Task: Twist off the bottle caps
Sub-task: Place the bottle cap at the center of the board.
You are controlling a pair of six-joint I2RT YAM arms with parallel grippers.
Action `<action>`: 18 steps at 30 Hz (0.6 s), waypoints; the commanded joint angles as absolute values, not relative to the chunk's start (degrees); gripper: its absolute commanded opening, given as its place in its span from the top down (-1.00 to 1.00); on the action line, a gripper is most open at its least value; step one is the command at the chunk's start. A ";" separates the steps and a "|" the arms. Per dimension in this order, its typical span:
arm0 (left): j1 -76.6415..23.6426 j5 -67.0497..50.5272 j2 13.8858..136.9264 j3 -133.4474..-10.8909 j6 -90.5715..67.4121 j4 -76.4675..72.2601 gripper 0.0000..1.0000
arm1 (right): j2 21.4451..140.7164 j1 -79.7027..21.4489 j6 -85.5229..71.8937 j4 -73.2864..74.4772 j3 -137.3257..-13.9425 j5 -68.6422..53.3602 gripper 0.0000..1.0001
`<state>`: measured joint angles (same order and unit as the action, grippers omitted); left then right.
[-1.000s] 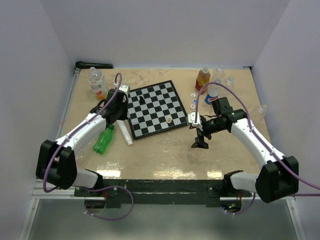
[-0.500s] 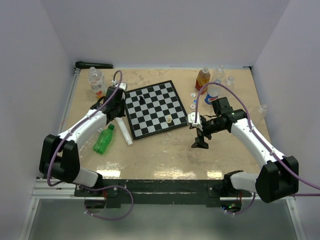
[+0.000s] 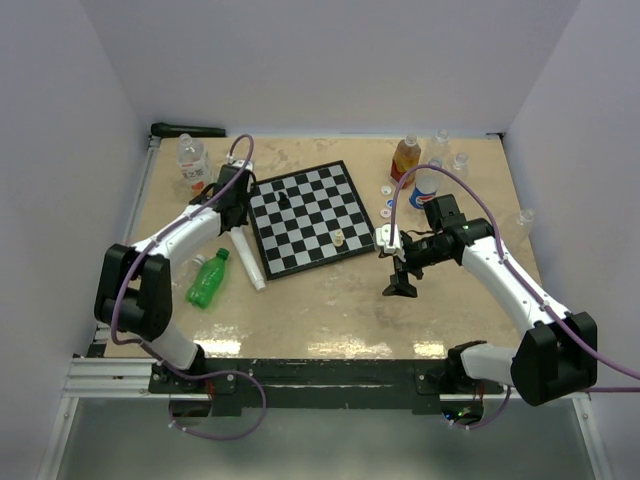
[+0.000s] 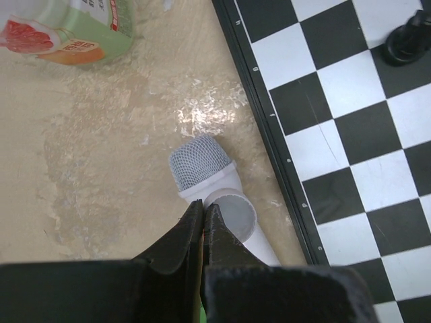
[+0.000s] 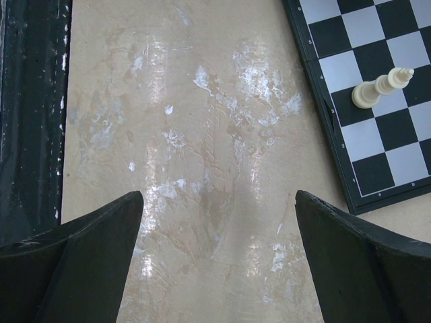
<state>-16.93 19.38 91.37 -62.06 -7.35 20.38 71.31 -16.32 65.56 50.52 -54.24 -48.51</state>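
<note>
My left gripper (image 3: 235, 218) is shut on a small white cap, hovering by the chessboard's left edge. In the left wrist view its closed tips (image 4: 203, 206) hang over the mesh-topped end of a white tube (image 4: 202, 171), with a labelled clear bottle (image 4: 74, 30) beyond. That bottle (image 3: 192, 165) stands at the back left. A green bottle (image 3: 207, 281) lies on its side, its cap (image 3: 222, 254) pointing away from me. My right gripper (image 3: 402, 283) is open over bare table, fingers wide apart (image 5: 217, 202). An orange-labelled bottle (image 3: 404, 157) and a blue-white one (image 3: 424, 188) stand at the back right, loose caps (image 3: 388, 204) beside them.
The chessboard (image 3: 306, 216) fills the middle, with a black piece (image 3: 284, 198) and a white piece (image 3: 340, 238) on it. The white tube (image 3: 248, 258) lies along its left edge. Small clear bottles (image 3: 460, 160) stand at the back right. The table's dark front edge (image 5: 30, 101) shows left of my right gripper.
My left arm has swung its elbow inward and carried the shut gripper a little farther back along the board's edge. The right arm has not moved.
</note>
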 commanded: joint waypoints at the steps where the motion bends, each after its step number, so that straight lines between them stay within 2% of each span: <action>1: -14.95 22.23 95.09 -67.14 -5.27 18.37 1.00 | 70.66 -16.08 65.30 49.92 -54.14 -48.69 -0.97; 6: -11.96 22.15 98.08 -69.43 -6.50 17.23 1.00 | 70.58 -16.08 65.39 50.01 -54.14 -48.69 -0.97; 18: -2.03 17.85 97.38 -63.81 -12.92 8.97 1.00 | 70.84 -16.08 65.48 50.01 -54.05 -48.60 -0.97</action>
<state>-5.41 20.32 98.35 -64.51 -9.93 13.67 71.31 -16.32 65.56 50.54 -54.24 -48.51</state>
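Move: The cap is already pinched in my left fingertips. The grapefruit-label bottle, towards which it is carried, stands roughly 11 cm ahead and 12 cm to the left of them. The microphone's head lies about 4 cm ahead, 2 cm left and 7 cm below; the chessboard's centre is some 17 cm right, 4 cm ahead and 8 cm below. From my right hand, that bottle is about 26 cm ahead and 42 cm left. Keeping my left fingers shut on the cap, I swing the hand about 8 cm left and some 4 cm forward, sinking a little. It heads forward first, then mostly left, away from the chessboard and past the microphone's head towards the grapefruit bottle, while the wrist turns about 15 degrees counter-clockwise. ##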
